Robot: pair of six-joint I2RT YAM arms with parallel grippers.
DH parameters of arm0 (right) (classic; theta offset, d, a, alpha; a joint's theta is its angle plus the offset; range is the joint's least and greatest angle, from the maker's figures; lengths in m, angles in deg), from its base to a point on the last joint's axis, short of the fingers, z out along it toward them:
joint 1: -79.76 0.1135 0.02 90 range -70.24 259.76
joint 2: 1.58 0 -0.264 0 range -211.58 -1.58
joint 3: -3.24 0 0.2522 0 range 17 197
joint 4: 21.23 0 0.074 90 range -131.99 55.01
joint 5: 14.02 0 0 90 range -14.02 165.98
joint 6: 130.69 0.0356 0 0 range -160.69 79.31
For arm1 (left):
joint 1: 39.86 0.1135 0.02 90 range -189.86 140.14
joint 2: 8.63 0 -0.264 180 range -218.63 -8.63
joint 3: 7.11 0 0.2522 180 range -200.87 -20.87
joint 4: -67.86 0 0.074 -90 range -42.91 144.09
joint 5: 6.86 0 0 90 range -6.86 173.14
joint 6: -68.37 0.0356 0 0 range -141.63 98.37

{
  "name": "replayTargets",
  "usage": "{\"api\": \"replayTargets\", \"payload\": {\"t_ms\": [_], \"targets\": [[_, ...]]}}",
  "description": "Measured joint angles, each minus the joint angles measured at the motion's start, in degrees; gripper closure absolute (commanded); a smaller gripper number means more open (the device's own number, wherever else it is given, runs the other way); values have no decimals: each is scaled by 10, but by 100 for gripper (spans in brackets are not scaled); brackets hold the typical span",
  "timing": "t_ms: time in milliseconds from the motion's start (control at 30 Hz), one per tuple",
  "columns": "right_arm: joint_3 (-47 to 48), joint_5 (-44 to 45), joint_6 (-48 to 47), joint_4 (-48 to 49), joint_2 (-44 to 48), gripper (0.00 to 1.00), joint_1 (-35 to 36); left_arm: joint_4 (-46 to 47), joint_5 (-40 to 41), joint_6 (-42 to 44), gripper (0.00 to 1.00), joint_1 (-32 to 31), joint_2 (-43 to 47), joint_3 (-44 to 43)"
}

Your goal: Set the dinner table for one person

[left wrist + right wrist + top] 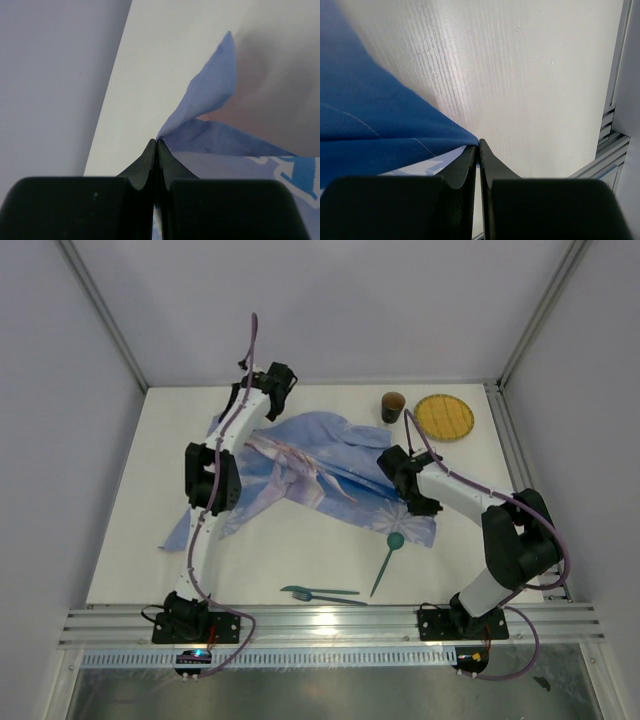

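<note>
The dinner table [290, 555] is a white top framed by silver rails. A crumpled blue printed cloth [315, 475] lies across its middle. My left gripper [236, 408] is at the cloth's far left corner. In the left wrist view, the left gripper [157, 141] is shut, with the cloth [215, 100] pinched between its fingers. My right gripper [424, 506] is at the cloth's near right edge. In the right wrist view, the right gripper [478, 142] is shut on the cloth's dark blue hem [380, 125], just above the table [520, 75].
A brown cup [393, 406] and a yellow plate [444, 416] stand at the back right. A teal spoon [388, 560] lies near the cloth's right corner. A teal fork [318, 591] and a thin teal utensil [340, 600] lie by the front rail [330, 625].
</note>
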Motion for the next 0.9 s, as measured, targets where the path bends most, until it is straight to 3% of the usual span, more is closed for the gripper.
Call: {"api": "replayTargets", "payload": {"t_ms": [167,300,400,667,900], "targets": [[15,-1,-3,3,5,93,5,-1,14,13,97,31,2,1],[28,3,-12,-9,19,93,5,17,33,40,84,35,2,1],[29,10,-19,-29,27,93,3,23,35,48,52,43,2,1],[34,13,-29,-41,27,93,3,16,31,39,48,25,6,1],[40,13,-33,-38,11,93,3,-6,0,4,48,-106,59,35]]}}
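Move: The left hand pinches a tablecloth corner; the table's left edge lies about 28 cm left, level ahead, 14 cm below, with the cloth's near-left corner 33 cm back and 14 cm left. The right hand pinches the cloth's other side; its near-right corner lies 8 cm back, straight in line, 6 cm below, the spoon 12 cm back and 11 cm left, the plate 28 cm ahead and 8 cm right. Left hand moves 5 cm left, opens to release the tablecloth, swings 13 cm right; the other still pinches. ##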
